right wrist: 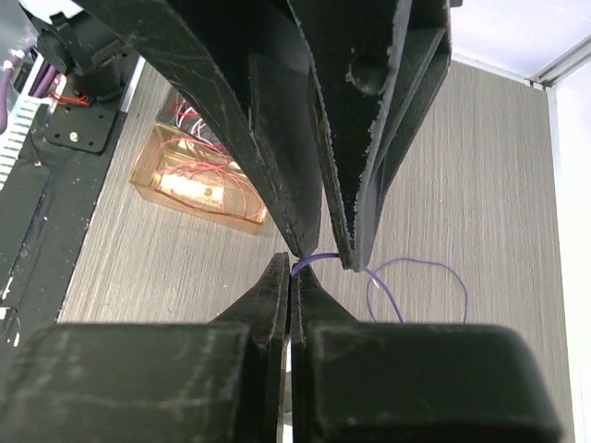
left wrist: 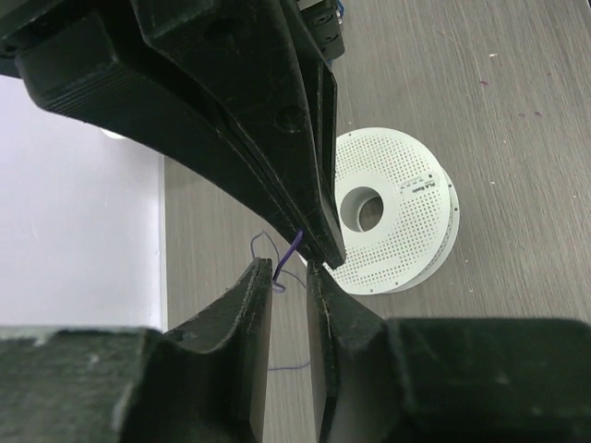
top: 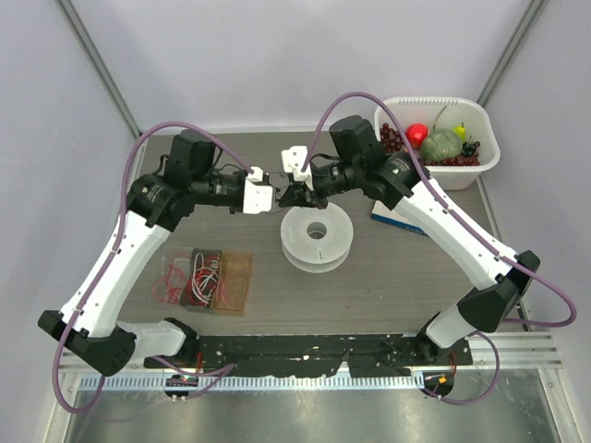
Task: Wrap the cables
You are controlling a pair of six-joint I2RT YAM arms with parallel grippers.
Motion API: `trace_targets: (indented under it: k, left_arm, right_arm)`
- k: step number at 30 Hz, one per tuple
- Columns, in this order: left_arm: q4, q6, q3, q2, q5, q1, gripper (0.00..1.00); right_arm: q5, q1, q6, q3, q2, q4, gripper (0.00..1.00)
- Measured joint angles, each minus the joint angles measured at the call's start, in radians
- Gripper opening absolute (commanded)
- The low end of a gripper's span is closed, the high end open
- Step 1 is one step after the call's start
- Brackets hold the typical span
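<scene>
A thin purple cable (right wrist: 417, 264) runs between both grippers and falls in a loose loop to the table. My right gripper (right wrist: 290, 262) is shut on the cable's end, which arches out of its tips. My left gripper (left wrist: 288, 268) faces it tip to tip, its jaws a narrow gap apart with the cable (left wrist: 294, 247) passing between them, not pinched. The round white perforated spool (top: 317, 238) lies flat on the table just below the two grippers (top: 286, 196). In the left wrist view the spool (left wrist: 397, 198) shows to the right of the fingers.
A clear amber box (top: 208, 277) of red wires sits front left; it is the same box (right wrist: 199, 175) seen in the right wrist view. A white bin (top: 488, 157) with fruit stands at the back right. A small blue and white box (top: 386, 215) lies under the right arm.
</scene>
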Motion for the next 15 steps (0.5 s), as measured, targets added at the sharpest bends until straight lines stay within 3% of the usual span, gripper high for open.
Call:
trace_targets:
  k: [7, 11, 15]
  left_arm:
    - [0.012, -0.006, -0.025, 0.001, -0.011, -0.016, 0.24]
    - [0.026, -0.019, -0.043, 0.001, -0.011, -0.023, 0.0]
    - [0.045, -0.066, -0.063, -0.004, -0.016, -0.028, 0.0]
  right_arm:
    - [0.03, 0.013, -0.026, 0.0, 0.0, -0.029, 0.01]
    - [0.044, 0.013, -0.029, -0.001, 0.0, -0.043, 0.01]
    - [0.059, 0.013, -0.026, -0.003, -0.001, -0.05, 0.1]
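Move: The purple cable comes out of the right hand's closed fingertips and runs between the left hand's parted ones, about 1 cm right of and 1 cm below the left hand point; the right hand already has it at its pads. Under them, some 30 cm down, the white spool lies about 7 cm ahead and 8 cm to the left hand's right. The brown box lies about 12 cm left, 3 cm back and 33 cm down from the left hand. The purple cable, stretched from the right fingertips, is pinched by the left hand: that hand sinks about 2 cm, easing slightly right towards the right fingertips and tipping a few degrees, then shuts its part-open fingers on the cable late in the descent. The right hand keeps its own pinch, sinking about 1 cm alongside. ##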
